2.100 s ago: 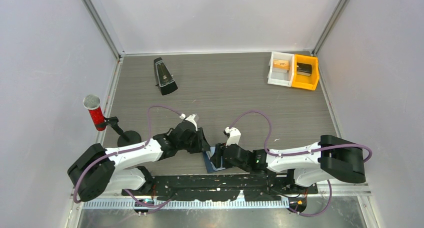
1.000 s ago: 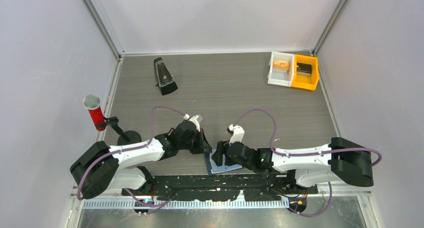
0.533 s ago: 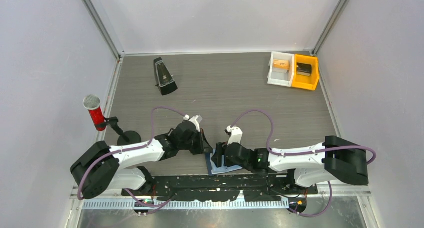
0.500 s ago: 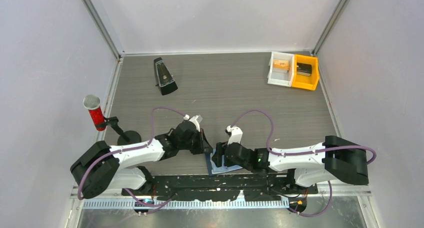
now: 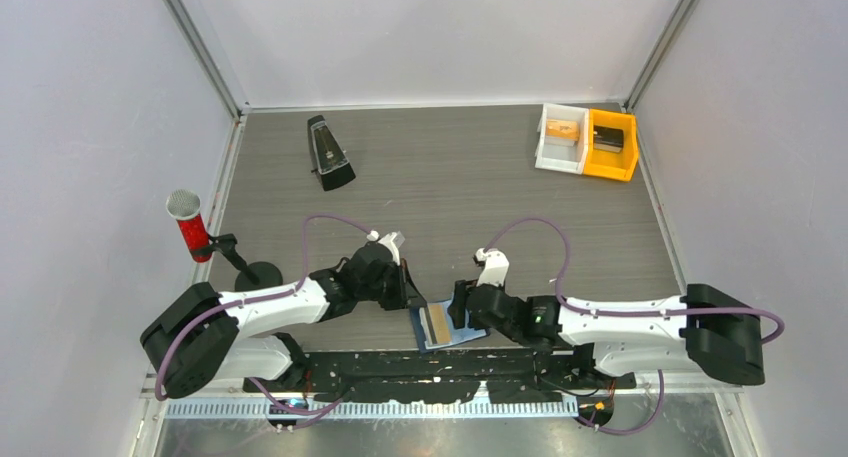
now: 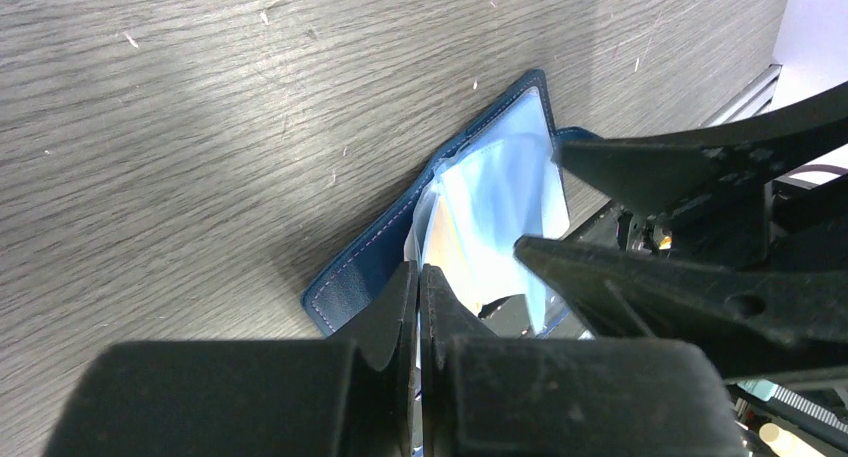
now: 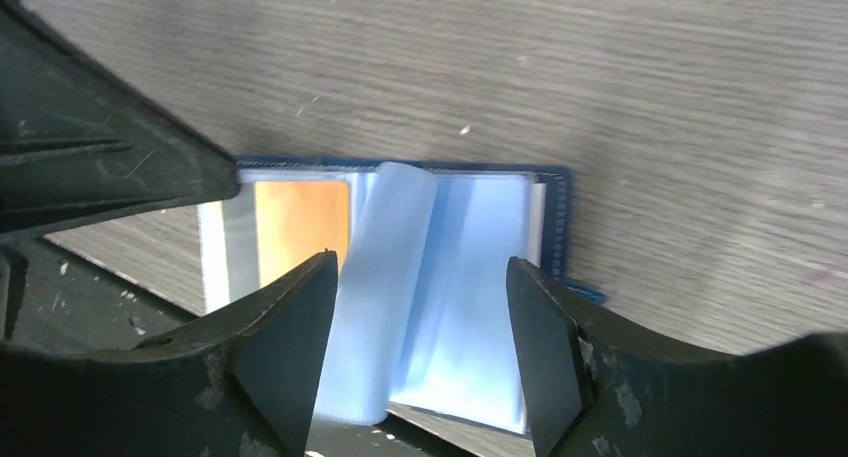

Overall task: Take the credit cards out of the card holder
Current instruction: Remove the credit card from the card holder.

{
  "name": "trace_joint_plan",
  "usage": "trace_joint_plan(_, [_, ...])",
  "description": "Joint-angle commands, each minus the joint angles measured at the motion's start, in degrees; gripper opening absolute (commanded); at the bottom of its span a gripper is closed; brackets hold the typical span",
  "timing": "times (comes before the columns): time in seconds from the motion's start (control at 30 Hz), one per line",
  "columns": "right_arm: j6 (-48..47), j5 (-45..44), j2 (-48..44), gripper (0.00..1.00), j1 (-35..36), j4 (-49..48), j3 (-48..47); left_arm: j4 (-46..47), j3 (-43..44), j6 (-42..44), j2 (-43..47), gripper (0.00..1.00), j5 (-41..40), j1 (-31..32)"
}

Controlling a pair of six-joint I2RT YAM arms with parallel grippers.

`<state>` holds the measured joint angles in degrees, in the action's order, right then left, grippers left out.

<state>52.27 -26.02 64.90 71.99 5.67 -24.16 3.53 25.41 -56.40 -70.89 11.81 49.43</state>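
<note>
The card holder [image 5: 449, 329] lies open at the table's near edge, dark navy outside [image 6: 352, 282] with light blue sleeves [image 7: 470, 277] inside. An orange-yellow credit card [image 5: 436, 324] shows in its left half [image 7: 300, 217], with a whitish strip [image 7: 212, 252] beside it. My left gripper [image 5: 412, 297] is shut, its tips [image 6: 420, 273] pressed on the holder's left edge. My right gripper [image 5: 459, 304] is open, its fingers [image 7: 290, 327] either side of a raised, curled sleeve [image 7: 385, 277] without touching it.
A black metronome [image 5: 328, 152] stands at the back left. A red microphone [image 5: 187, 222] on a stand is at the left wall. A white bin [image 5: 560, 137] and a yellow bin [image 5: 612, 147] sit at the back right. The black base rail [image 5: 440, 362] runs just in front of the holder.
My right arm has drawn back to the right off the holder, turning a sleeve over and uncovering the orange-yellow card. The left gripper has closed and stayed put.
</note>
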Motion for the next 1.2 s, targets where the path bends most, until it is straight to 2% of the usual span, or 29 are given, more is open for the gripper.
trace_joint_plan(0.0, [0.23, -4.28, -4.01, 0.70, -2.35, 7.60, -0.11, -1.03, 0.18, 2.32, 1.10, 0.00, -0.11, -0.08])
trace_joint_plan(0.2, [1.22, -6.27, -10.52, 0.70, -4.38, 16.05, -2.07, -2.27, 1.18, 3.39, 0.44, 0.00, -0.04, -0.03])
trace_joint_plan(0.3, [-1.86, -1.29, -13.63, 0.66, -4.40, 13.98, -3.15, -1.86, 1.31, 3.49, 0.20, 0.00, 0.41, -0.03])
trace_joint_plan(0.5, [-6.85, 12.78, -15.79, 0.49, -4.29, -1.72, 0.02, -1.33, 1.49, 3.67, 0.61, 0.00, 0.64, -0.03])
trace_joint_plan(0.67, [-6.46, 19.77, -8.61, 0.41, -4.40, -13.97, 2.12, -0.92, 1.97, 3.89, 0.27, 0.00, 0.41, -0.04])
trace_joint_plan(0.7, [-6.25, 20.22, -7.45, 0.41, -4.40, -15.59, 2.16, -1.54, 2.50, 4.18, 0.22, 0.02, 0.36, -0.04])
trace_joint_plan(0.8, [-4.40, 21.93, -2.34, 0.37, -4.35, -19.48, 3.19, -12.60, 5.97, 4.81, 1.76, 0.17, -6.13, -0.12])
trace_joint_plan(0.9, [-2.85, 21.39, 0.02, 0.36, -4.38, -20.79, 4.07, -15.81, 6.26, 4.25, 5.89, 0.27, -9.40, -0.12])
trace_joint_plan(1.03, [-1.40, 20.43, 1.49, 0.36, -4.31, -22.35, 6.02, -15.93, 4.51, 2.90, 10.11, 0.31, -9.33, -0.03])
trace_joint_plan(1.17, [-0.62, 20.52, 2.36, 0.35, -4.37, -23.47, 6.86, -12.28, 2.27, 1.88, 9.58, 0.30, -5.56, 0.49])
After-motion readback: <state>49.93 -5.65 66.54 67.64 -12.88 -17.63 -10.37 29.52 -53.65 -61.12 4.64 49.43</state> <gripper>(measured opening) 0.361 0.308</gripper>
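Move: The orange-striped card in the card holder's left page lies about 4 cm left of and 3 cm back from the right hand, some 2 cm below it. The half-turned clear page stands curled between that hand's fingers, about 1 cm left and 1 cm back; the empty right-hand page lies 3 cm back and 2 cm to its right, 2 cm down. From the left hand, pinching the left page's far corner, the card is about 4 cm back and 3 cm right, 2 cm lower. The right hand sweeps the curled clear page over to the right by about 4.5 cm and a little forward, then rises and hops back left over the holder and towards the robot, coming down with its fingers narrowed by about half and the wrist turned some 20 degrees counter-clockwise, so the tips stand around the inner edge of the orange-striped card. The left hand keeps its pinch on the left page's corner until the right hand is coming back, then opens, lets go and lifts about 3 cm, easing left. ##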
